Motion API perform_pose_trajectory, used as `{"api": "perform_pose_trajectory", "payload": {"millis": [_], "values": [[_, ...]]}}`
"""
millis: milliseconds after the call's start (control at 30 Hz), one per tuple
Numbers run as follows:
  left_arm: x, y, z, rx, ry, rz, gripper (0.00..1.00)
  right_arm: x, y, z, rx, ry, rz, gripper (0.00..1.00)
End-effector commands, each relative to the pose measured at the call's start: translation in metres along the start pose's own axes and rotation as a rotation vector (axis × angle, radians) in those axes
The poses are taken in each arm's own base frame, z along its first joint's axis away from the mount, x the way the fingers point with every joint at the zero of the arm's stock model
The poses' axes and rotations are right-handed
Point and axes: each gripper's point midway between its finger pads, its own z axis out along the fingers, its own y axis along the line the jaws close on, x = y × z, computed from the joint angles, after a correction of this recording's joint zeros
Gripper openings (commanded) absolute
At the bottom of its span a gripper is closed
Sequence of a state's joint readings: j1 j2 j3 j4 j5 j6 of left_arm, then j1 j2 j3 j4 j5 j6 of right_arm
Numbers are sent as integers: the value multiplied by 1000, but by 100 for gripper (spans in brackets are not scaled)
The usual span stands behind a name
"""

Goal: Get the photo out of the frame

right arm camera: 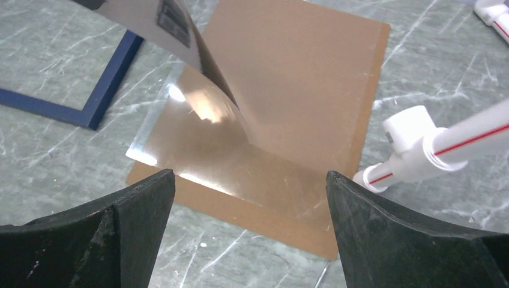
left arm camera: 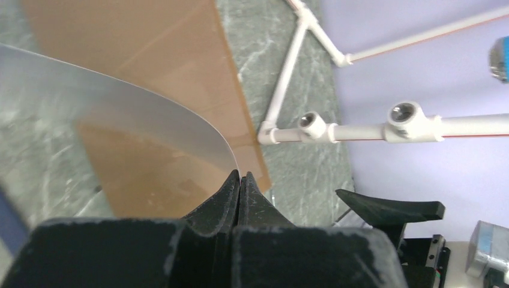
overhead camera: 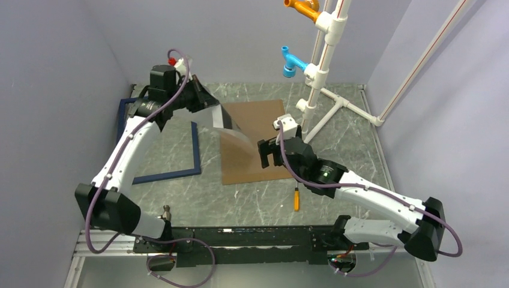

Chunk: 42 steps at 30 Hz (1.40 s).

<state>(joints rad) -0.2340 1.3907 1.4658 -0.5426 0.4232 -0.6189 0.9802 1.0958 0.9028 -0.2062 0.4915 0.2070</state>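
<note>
The photo (overhead camera: 233, 123) is a thin glossy sheet, curling up off the brown backing board (overhead camera: 264, 117). My left gripper (overhead camera: 215, 105) is shut on its raised edge, and in the left wrist view the sheet (left arm camera: 150, 108) runs straight into the closed fingertips of that gripper (left arm camera: 241, 177). The lifted photo (right arm camera: 180, 24) shows a dark print patch, while its lower part still rests on the board (right arm camera: 312, 78). The navy blue frame (overhead camera: 165, 175) lies flat to the left, apart from the board. My right gripper (overhead camera: 270, 153) hovers open over the board's near edge, the gripper (right arm camera: 249, 198) holding nothing.
A white PVC pipe stand (overhead camera: 324, 78) with blue (overhead camera: 292, 62) and orange (overhead camera: 303, 9) fittings rises at the back right; its foot (right arm camera: 420, 144) lies close beside the board. An orange-handled screwdriver (overhead camera: 296, 199) lies on the marble table (overhead camera: 240, 201) near the right arm.
</note>
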Motion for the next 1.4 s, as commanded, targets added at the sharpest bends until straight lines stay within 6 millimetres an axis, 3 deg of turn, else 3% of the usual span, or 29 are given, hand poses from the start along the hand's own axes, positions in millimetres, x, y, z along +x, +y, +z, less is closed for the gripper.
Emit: {"api": "perform_pose_trajectory", "payload": {"millis": [0, 200, 367, 533, 733, 967, 1133, 1367], "values": [[-33, -94, -19, 328, -98, 130, 0, -3, -17, -13, 44, -31, 32, 97], [6, -112, -16, 437, -10, 150, 0, 0, -27, -12, 71, -32, 30, 98], [36, -94, -22, 425, 4, 170, 0, -2, -25, -7, 62, -39, 36, 98], [93, -27, 2, 304, 138, 65, 0, 0, -23, -2, 55, -28, 33, 98], [159, 70, 21, 88, 276, -101, 0, 6, -22, 0, 52, -17, 37, 98], [213, 120, 38, 1, 445, -179, 0, 9, -21, 5, 50, -2, 32, 98], [227, 135, 45, -31, 467, -220, 0, 11, -23, 4, 54, -5, 32, 98], [211, 153, 49, -168, 309, -310, 0, 11, -26, 3, 63, -6, 34, 98]]}}
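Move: The left hand holds the photo by one edge, the sheet curling down. The brown backing board it is bound for is centred some 11 cm to that hand's right, about 1 cm ahead and roughly 29 cm below. On the table too, the empty blue frame is about 24 cm left and 3 cm ahead, the screwdriver 24 cm right and 18 cm back. From the open right hand, the board is some 12 cm ahead, 3 cm left, 20 cm below. Still pinching the photo, the left hand swings right, then sinks some 30 cm and draws back about 10. ##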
